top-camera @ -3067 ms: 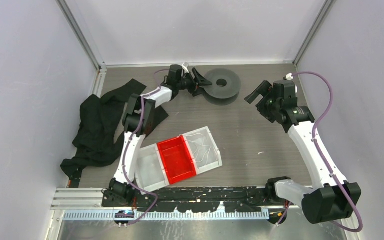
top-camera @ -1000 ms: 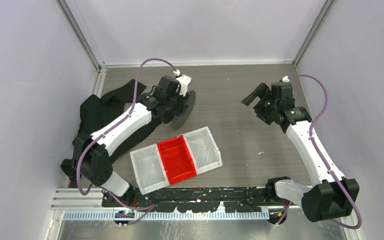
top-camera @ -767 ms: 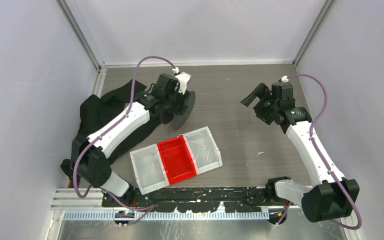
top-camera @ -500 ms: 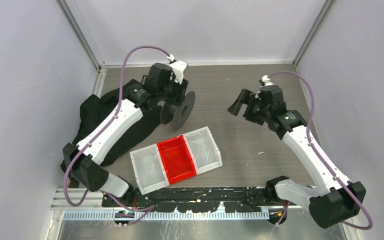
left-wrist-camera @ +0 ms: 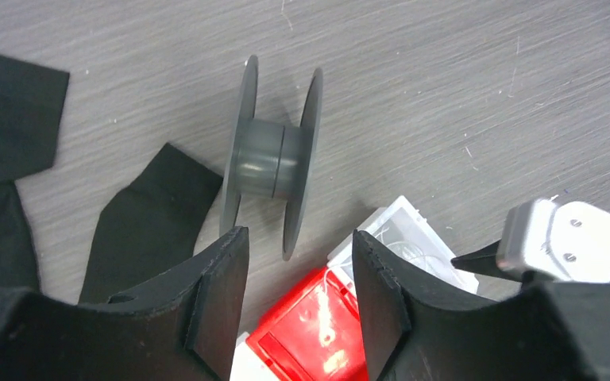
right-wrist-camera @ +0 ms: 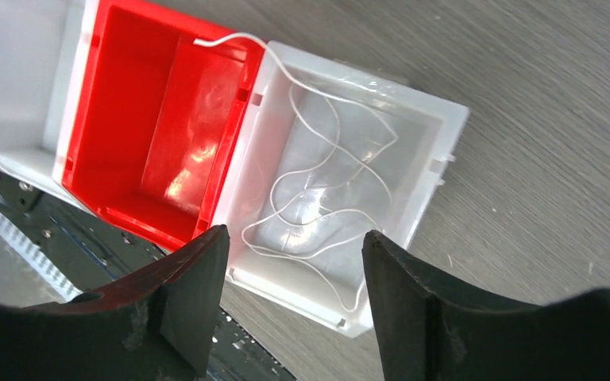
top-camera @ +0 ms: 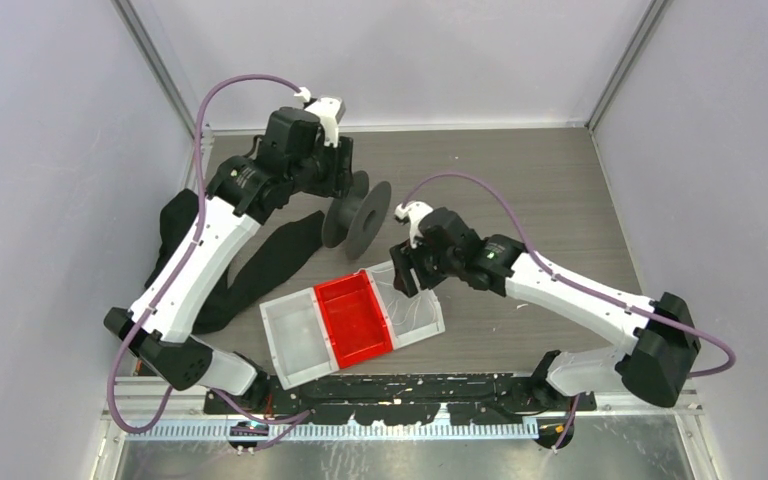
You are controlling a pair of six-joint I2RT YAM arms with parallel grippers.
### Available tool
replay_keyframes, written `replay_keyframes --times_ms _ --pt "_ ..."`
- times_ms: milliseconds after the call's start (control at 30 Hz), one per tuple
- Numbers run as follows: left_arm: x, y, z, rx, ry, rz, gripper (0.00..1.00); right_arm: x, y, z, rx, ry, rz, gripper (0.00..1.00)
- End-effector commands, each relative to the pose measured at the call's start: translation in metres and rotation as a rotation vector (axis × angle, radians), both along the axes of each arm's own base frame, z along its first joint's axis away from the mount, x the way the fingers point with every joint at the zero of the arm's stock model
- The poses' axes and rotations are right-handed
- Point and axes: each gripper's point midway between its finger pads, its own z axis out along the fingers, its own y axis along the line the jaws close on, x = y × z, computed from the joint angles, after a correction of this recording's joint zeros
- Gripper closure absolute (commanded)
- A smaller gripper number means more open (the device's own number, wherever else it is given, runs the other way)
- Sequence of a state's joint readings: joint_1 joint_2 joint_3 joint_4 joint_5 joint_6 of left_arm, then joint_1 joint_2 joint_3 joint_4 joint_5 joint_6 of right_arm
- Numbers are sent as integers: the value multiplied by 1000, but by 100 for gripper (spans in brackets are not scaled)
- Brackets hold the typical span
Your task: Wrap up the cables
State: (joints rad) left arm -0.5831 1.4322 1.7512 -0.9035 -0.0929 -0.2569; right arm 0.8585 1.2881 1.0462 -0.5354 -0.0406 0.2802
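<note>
The cables (right-wrist-camera: 326,186) are thin white wires lying in loose loops in the clear bin (right-wrist-camera: 437,151). One end drapes over the rim into the red bin (right-wrist-camera: 151,119). My right gripper (right-wrist-camera: 294,302) hovers open just above that clear bin (top-camera: 430,320), with nothing between its fingers. A grey spool (top-camera: 358,215) stands on its two rims on the table, bare of wire. My left gripper (left-wrist-camera: 300,302) is open and empty, raised behind the spool (left-wrist-camera: 274,159) and apart from it. In the top view the left gripper (top-camera: 340,180) sits at the back left and the right gripper (top-camera: 405,275) at the centre.
A white bin (top-camera: 295,340), the red bin (top-camera: 355,315) and the clear one form a row near the front. Black cloth (top-camera: 200,250) is heaped at the left, with strap ends (left-wrist-camera: 151,214) reaching toward the spool. Grey walls enclose the table.
My left gripper stood the spool on its rims, let go and drew up and back. My right arm swung from the back right to over the clear bin, its jaws narrowing.
</note>
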Motion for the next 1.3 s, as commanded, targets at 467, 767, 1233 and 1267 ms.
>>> replay_keyframes --times_ms 467,767,1233,1267 --pt "-9 9 6 -82 20 31 48 38 48 -58 -137 -209 179 52" --pt "-7 9 5 -81 18 31 48 48 56 -85 -166 -251 202 46" --pt "-8 6 5 -111 27 22 48 51 46 -63 -156 -309 164 97" --pt "-8 6 6 -113 27 23 48 50 42 -47 -145 -332 154 99"
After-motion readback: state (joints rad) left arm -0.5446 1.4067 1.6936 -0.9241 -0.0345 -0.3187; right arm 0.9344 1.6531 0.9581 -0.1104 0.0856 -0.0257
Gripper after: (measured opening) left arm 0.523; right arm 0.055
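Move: The cable strand to be gripped, just inside the far wall of the white compartment, lies about 4 cm ahead of the right hand, 5 cm to its left and 11 cm below. That compartment's middle is almost straight beneath, 13 cm down; the red compartment's is 5 cm back and 11 cm left, equally low. The spool stands 12 cm ahead and 12 cm left, 6 cm lower. From the left hand the strand is roughly 6 cm back, 12 cm right and 28 cm down. The right fingertips pinch a strand of the white cable just inside the far wall of the white compartment, beside the red one. To get there the hand sinks about 11 cm, working forward and to the left some 5 cm each and turning about 20 degrees on the way; the half-open fingers shut nearly fully only once it is down. ##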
